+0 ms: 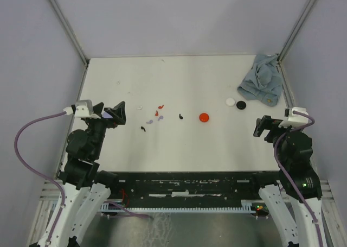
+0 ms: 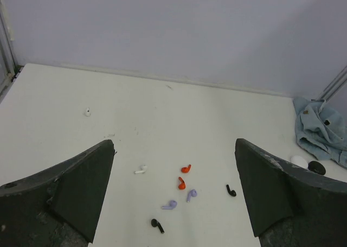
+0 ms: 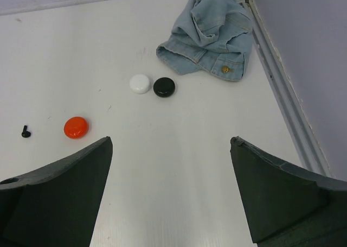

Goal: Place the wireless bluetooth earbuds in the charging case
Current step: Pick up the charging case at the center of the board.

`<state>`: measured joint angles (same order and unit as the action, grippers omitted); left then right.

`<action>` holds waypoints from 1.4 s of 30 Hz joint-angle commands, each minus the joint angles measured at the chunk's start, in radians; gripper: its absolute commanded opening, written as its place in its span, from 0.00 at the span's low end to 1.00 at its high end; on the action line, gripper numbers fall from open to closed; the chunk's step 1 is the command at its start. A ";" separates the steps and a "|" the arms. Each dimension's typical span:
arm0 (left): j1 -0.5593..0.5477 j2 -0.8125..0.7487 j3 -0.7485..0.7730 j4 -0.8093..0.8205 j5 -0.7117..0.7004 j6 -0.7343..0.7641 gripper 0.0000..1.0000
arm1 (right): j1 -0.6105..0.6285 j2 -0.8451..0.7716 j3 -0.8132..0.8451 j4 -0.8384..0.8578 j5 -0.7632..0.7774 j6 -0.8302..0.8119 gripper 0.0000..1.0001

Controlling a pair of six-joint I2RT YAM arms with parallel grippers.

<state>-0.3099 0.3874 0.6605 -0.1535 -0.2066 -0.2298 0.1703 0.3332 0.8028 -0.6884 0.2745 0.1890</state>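
Observation:
The wireless earbuds lie loose on the white table (image 1: 217, 144), left of centre. There are two red earbuds (image 2: 186, 168), two lilac earbuds (image 2: 191, 194), a white earbud (image 2: 141, 170) and two black earbuds (image 2: 157, 225), seen from above as a small cluster of earbuds (image 1: 157, 116). A red round charging case (image 1: 204, 117) lies shut to their right, with a white round case (image 3: 140, 83) and a black round case (image 3: 164, 87) further right. My left gripper (image 1: 108, 112) hovers open, left of the earbuds. My right gripper (image 1: 265, 127) hovers open near the right edge, holding nothing.
A crumpled blue denim cloth (image 1: 262, 84) lies in the far right corner against the frame post. A tiny white bit (image 2: 87, 112) sits alone at the far left of the table. Grey walls enclose the table on three sides.

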 commanded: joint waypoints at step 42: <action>0.017 0.801 0.424 -0.155 -0.037 0.013 1.00 | 0.006 0.765 0.043 0.305 -0.228 0.201 0.99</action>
<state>-0.3004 1.1854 1.0382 -0.3092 -0.2756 -0.2337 0.1703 0.9588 0.7753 -0.4995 0.0189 0.3702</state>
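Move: The orange charging case lies about 16 cm ahead of the right hand, 17 cm to its left and 26 cm below. The white case stands some 24 cm ahead and 5 cm left of that hand, with the black case 23 cm straight ahead. The left hand faces the orange earbuds, roughly 14 cm ahead, 12 cm right and 31 cm below; from it the orange case is about 11 cm ahead, 33 cm right and equally low. The right hand sinks about 11 cm while going forward and left towards the orange charging case, tipping its open fingers some 25 degrees further down and speeding up at the end, still clear of the table. The left hand, setting off a little later, reaches about 13 cm forward and 9 cm down towards the orange earbuds, edging slightly right and tipping its wide-open fingers some 30 degrees downward. ##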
